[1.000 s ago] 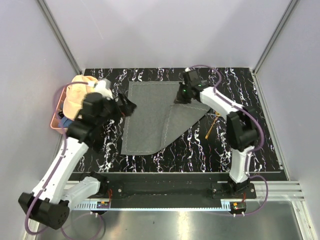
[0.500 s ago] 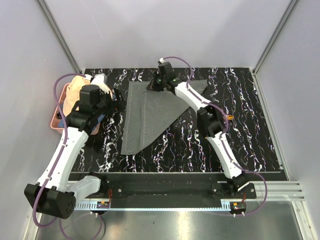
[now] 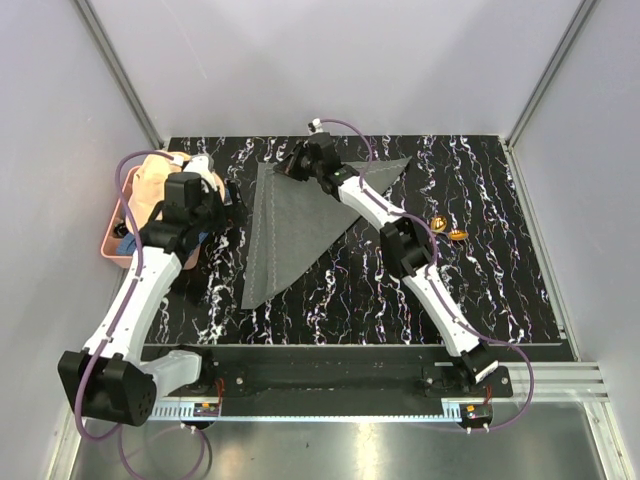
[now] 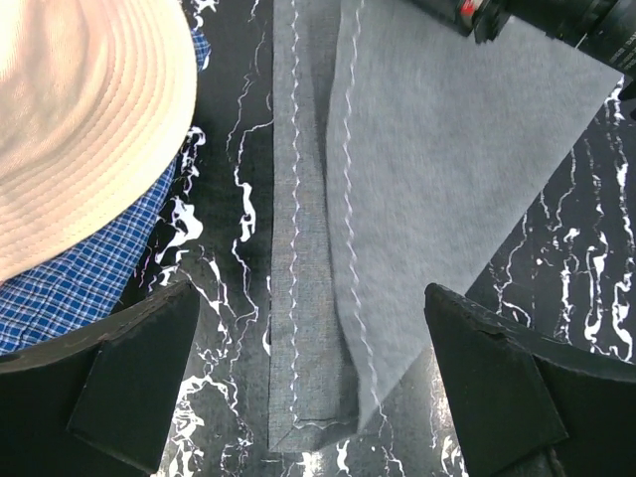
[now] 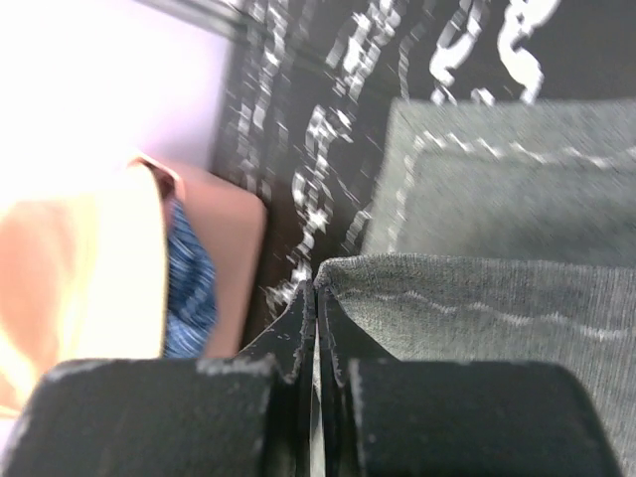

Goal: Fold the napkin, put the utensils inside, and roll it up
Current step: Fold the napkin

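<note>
The grey napkin (image 3: pixel 300 220) lies folded over itself into a triangle on the black marbled table. Its folded layer (image 4: pixel 437 189) covers all but a strip along the left edge. My right gripper (image 3: pixel 289 169) is at the napkin's far left corner, shut on the corner of the upper layer (image 5: pixel 417 288), which it holds just above the lower layer. My left gripper (image 3: pixel 228 200) hovers open just left of the napkin, and in its wrist view the fingers (image 4: pixel 129 378) straddle the napkin's near left corner (image 4: pixel 308 397) from above. A gold spoon (image 3: pixel 452 233) lies to the right of the napkin.
A peach hat (image 3: pixel 160 180) rests on a blue checked cloth (image 4: pixel 89 278) in a pink basket (image 3: pixel 112 245) at the table's left edge, close to my left gripper. The right arm stretches across the napkin's far side. Grey walls enclose the table.
My right gripper has carried the napkin's corner from the far right across to the far left corner, laying the cloth into a triangle. The left gripper drew back leftwards.
</note>
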Motion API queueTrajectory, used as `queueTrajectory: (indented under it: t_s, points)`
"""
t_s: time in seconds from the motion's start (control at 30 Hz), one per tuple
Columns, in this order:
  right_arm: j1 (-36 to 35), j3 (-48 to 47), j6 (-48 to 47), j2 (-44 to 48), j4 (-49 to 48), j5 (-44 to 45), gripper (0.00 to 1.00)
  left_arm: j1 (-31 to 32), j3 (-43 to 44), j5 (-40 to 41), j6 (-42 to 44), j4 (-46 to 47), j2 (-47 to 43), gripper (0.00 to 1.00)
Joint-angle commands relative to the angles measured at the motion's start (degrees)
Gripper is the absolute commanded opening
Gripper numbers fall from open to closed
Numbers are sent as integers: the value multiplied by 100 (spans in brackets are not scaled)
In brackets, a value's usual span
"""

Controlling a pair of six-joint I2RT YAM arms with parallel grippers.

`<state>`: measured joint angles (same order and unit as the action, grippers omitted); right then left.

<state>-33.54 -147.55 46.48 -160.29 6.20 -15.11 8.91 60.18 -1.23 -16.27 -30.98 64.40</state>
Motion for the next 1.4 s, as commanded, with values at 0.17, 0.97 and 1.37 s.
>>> queueTrajectory:
  t_s: [0.17, 0.97, 1.37]
  points:
    - [-56, -662, 950, -626, -1454, 430, 0, -91, -42, 44, 72, 347, 108, 99]
    - [-109, -987, 2023, -1338, -2289, 1133, 0, -161, -50, -149, 1, 347, 389, 99]
    - [-144, -1066, 1918, -1453, -2290, 1029, 8, -144, -304, -763, -455, 408, 617, 99]
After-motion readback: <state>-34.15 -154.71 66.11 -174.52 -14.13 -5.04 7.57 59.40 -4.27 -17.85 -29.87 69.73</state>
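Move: The right gripper already holds the folded-over napkin corner; its goal, the far-left corner of the napkin's lower layer, lies about 6 cm ahead, 3 cm left and 5 cm below. The near-left corner is roughly 34 cm back and 3 cm left of the right hand; the pink basket sits some 28 cm left and 8 cm back. From the open left gripper, the far-left corner is about 30 cm ahead, in line sideways and 17 cm lower. Keep the right fingers shut on the napkin corner and carry it about 4 cm forward and slightly left, to the napkin's far-left corner, rolling the wrist some 20 degrees left side up and turning it a little clockwise; then lower it about 3 cm. Let the open left gripper sink 3 cm, holding nothing. ##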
